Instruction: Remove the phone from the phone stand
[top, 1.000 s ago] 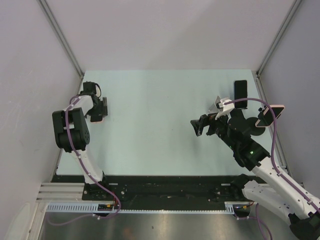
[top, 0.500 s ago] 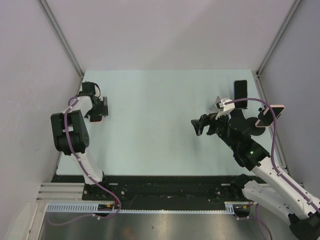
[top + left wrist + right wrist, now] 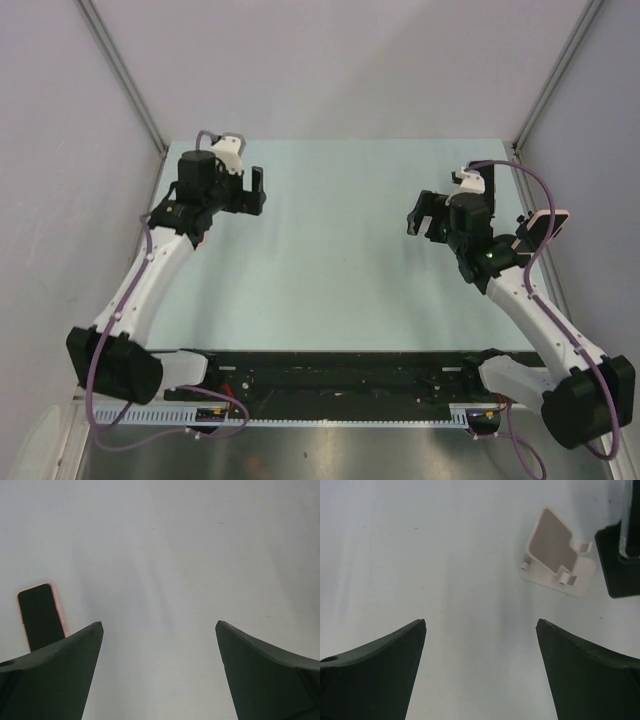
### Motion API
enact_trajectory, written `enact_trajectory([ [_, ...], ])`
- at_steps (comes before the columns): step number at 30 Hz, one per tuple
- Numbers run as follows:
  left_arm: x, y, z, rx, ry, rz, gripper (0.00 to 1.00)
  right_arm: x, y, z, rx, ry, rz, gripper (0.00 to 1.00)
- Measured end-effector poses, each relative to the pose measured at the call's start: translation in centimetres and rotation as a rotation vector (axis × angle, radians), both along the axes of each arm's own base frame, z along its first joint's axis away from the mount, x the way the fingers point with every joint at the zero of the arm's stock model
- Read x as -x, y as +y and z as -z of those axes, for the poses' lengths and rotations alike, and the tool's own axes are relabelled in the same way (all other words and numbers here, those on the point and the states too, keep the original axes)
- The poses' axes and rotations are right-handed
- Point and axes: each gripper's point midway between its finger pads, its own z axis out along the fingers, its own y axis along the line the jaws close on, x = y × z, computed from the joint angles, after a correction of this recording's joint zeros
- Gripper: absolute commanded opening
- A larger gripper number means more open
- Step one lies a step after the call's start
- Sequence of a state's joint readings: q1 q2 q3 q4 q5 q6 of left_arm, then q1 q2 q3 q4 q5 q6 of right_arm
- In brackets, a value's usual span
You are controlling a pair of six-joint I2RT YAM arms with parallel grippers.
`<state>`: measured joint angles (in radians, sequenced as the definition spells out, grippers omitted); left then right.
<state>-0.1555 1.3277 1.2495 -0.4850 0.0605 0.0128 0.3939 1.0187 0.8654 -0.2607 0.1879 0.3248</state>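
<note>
A phone in a pink case (image 3: 541,228) leans on a black phone stand at the table's right edge. The right wrist view shows a different black stand (image 3: 619,562) at its right border, with a grey-edged device (image 3: 631,515) above it. My right gripper (image 3: 422,220) (image 3: 481,622) hangs open over bare table, to the left of the stand, with nothing between its fingers. My left gripper (image 3: 257,192) (image 3: 159,625) is open and empty over the far left of the table.
An empty white stand (image 3: 557,555) sits on the table just left of the black one. A second dark phone with a pink rim (image 3: 40,614) lies flat on the table left of my left gripper. Grey walls enclose the table on three sides.
My left arm has unfolded and carried its gripper farther away and to the right. My right gripper has shifted right and farther away, and now covers the white stand in the top view. Both remain open.
</note>
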Motion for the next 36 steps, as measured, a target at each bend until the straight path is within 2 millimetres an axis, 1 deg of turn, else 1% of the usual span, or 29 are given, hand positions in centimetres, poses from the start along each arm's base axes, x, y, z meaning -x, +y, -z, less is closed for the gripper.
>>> enact_trajectory([
  [2, 2.1, -3.0, -1.5, 0.026, -0.045, 0.092, 1.00, -1.1, -1.4, 1.8, -0.015, 0.060, 0.060, 0.97],
  [3, 3.2, -4.1, -2.0, 0.037, -0.060, 0.133, 1.00, -1.6, -2.1, 2.9, -0.019, 0.093, 0.090, 0.97],
  [4, 4.3, -5.0, -2.3, 0.048, -0.071, 0.168, 1.00, -2.0, -2.5, 3.6, -0.023, 0.116, 0.113, 0.97],
  [6, 6.2, -5.8, -2.5, 0.066, -0.090, 0.212, 1.00, -2.9, -3.8, 6.0, -0.023, 0.180, 0.180, 0.97],
  [8, 7.7, -5.9, -2.3, 0.076, -0.102, 0.231, 1.00, -3.4, -4.4, 7.7, -0.008, 0.220, 0.217, 0.98],
  [10, 8.9, -5.6, -1.6, 0.079, -0.120, 0.233, 1.00, -4.0, -5.0, 9.0, 0.008, 0.243, 0.247, 0.99],
  [12, 10.1, -5.1, -0.5, 0.078, -0.128, 0.229, 1.00, -4.9, -5.4, 9.9, 0.018, 0.246, 0.261, 0.99],
  [14, 10.7, -4.7, 0.5, 0.074, -0.125, 0.223, 1.00, -5.7, -5.9, 10.5, 0.036, 0.241, 0.272, 1.00],
  [15, 10.9, -4.6, 0.9, 0.072, -0.122, 0.219, 1.00, -6.1, -6.2, 10.9, 0.051, 0.238, 0.274, 1.00],
  [17, 11.0, -4.5, 0.9, 0.069, -0.125, 0.214, 1.00, -6.7, -6.7, 11.6, 0.075, 0.236, 0.275, 1.00],
  [23, 10.8, -4.4, -0.4, 0.081, -0.185, 0.211, 1.00, -8.5, -7.2, 13.1, 0.135, 0.220, 0.239, 1.00],
  [26, 10.8, -4.4, -1.0, 0.086, -0.208, 0.211, 1.00, -9.1, -6.9, 13.9, 0.153, 0.226, 0.215, 1.00],
  [29, 10.8, -4.4, -1.1, 0.087, -0.212, 0.211, 1.00, -9.6, -6.6, 14.8, 0.164, 0.239, 0.194, 1.00],
  [33, 10.8, -4.4, -0.9, 0.087, -0.211, 0.211, 1.00, -10.2, -5.1, 15.2, 0.182, 0.244, 0.152, 1.00],
  [36, 10.8, -4.5, -1.0, 0.087, -0.213, 0.211, 1.00, -10.6, -2.5, 14.8, 0.196, 0.232, 0.092, 0.99],
])
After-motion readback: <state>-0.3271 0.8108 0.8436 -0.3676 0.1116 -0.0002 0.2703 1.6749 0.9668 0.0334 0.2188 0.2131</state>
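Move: From the right hand, the empty white phone stand is some 12 cm ahead, 7 cm to its right and 18 cm below. The black stand is about 10 cm right of the white stand and level with it in reach; the black phone leaning there is 11 cm right of the white stand and 5 cm farther out. From the left hand, the white stand lies about 45 cm right, 5 cm ahead and 20 cm below. With fingers staying wide open, the right hand comes down close to the hooks of the empty white stand, its right finger beside them; touch can't be made out. It sinks about 15 cm and reaches 10 cm forward while easing right, then swings some 4 cm back left, tipping down a little. The left hand, also open, backs off about 11 cm, drifts right, then waits. ##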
